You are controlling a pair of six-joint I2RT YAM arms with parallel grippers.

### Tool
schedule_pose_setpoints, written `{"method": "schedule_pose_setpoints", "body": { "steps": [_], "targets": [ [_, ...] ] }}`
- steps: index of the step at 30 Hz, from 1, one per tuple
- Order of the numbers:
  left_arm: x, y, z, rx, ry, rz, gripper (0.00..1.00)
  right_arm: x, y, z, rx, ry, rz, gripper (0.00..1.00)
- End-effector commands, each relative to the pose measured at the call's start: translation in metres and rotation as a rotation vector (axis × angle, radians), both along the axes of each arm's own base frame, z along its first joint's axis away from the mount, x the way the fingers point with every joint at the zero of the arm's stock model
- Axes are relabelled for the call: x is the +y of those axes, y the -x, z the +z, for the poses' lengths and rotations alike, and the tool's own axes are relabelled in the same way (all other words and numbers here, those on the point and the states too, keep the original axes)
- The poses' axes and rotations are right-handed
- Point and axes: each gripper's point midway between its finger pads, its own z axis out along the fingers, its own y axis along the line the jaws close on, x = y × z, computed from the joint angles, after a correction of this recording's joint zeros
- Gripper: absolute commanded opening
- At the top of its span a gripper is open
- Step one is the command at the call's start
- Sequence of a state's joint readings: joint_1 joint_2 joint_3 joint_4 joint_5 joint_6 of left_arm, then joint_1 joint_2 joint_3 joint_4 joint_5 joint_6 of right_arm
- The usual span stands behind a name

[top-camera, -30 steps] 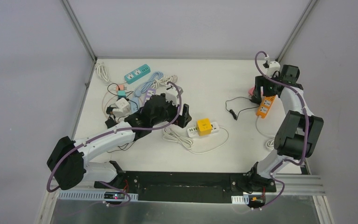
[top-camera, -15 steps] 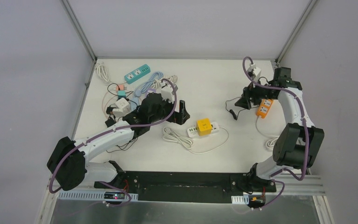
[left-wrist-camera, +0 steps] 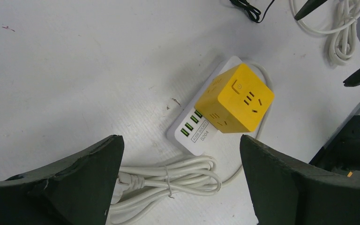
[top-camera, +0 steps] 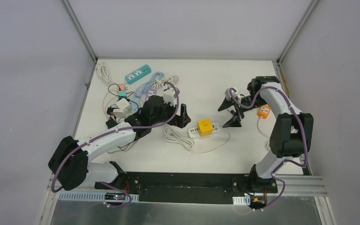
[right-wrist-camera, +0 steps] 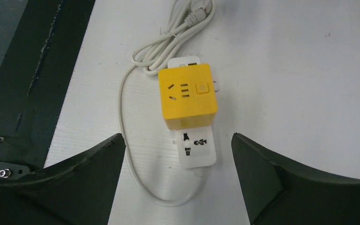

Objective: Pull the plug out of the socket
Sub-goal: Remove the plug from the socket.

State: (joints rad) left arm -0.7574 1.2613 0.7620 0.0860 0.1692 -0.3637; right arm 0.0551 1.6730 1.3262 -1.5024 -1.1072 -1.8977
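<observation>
A yellow cube plug (top-camera: 205,126) sits plugged into a white socket strip (top-camera: 217,127) at the middle of the table. In the left wrist view the cube (left-wrist-camera: 236,98) covers the strip (left-wrist-camera: 192,133) beyond the green USB ports. My left gripper (top-camera: 178,117) hovers just left of it, open and empty, with the strip's end and coiled cord between its fingers (left-wrist-camera: 75,187). My right gripper (top-camera: 229,114) stands open just right of the strip, empty. In the right wrist view the cube (right-wrist-camera: 187,96) and the strip's free end (right-wrist-camera: 196,147) lie ahead of the gripper (right-wrist-camera: 178,137).
The strip's white cord (top-camera: 178,138) lies bundled left of it and loops toward the front. An orange power strip (top-camera: 264,111) lies at the right edge. A teal strip (top-camera: 138,74) and a pile of adapters and cables (top-camera: 124,103) fill the back left.
My right arm has swung from the back right corner in toward the yellow cube, and its jaws have opened wider. The left arm has shifted only slightly.
</observation>
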Motion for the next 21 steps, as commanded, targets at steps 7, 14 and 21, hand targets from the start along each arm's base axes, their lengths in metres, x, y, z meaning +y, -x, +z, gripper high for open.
{"method": "schedule_pose_setpoints", "body": {
  "steps": [7, 14, 21],
  "targets": [
    [-0.005, 0.000, 0.000, 0.003, 0.036, -0.019, 0.95, 0.035, 0.008, -0.001, -0.074, 0.124, 0.051, 0.87],
    [0.000, -0.001, -0.004, 0.009, 0.029, 0.000, 0.95, 0.060, 0.011, -0.029, -0.141, 0.256, 0.088, 0.88],
    [0.003, 0.000, -0.012, 0.031, 0.021, 0.015, 0.95, 0.069, 0.005, -0.041, -0.182, 0.334, 0.079, 0.88]
  ]
}}
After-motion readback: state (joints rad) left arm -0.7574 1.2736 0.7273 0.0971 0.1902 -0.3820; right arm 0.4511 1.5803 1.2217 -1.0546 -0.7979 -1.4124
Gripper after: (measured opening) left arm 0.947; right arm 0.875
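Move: The yellow cube plug, sitting on the white socket strip, is about 9 cm to the right hand's left, 3 cm back towards the base and 10 cm below it. The strip runs left-right directly beneath the cube, its middle some 14 cm below the hand. The white cord bundle lies roughly 15 cm farther left than the cube and 3 cm nearer the base. From the left hand, the cube is about 12 cm to the right, 4 cm back and 9 cm down. The right hand heads for the yellow cube plug with its fingers staying wide open, going about 6 cm left and slightly back, at first level and then also sinking some 4 cm. The wrist tips the fingers about 20 degrees, mostly downward, bringing them to either side above the cube; no touch can be made out. The left hand, open too, sinks a centimetre or two. ##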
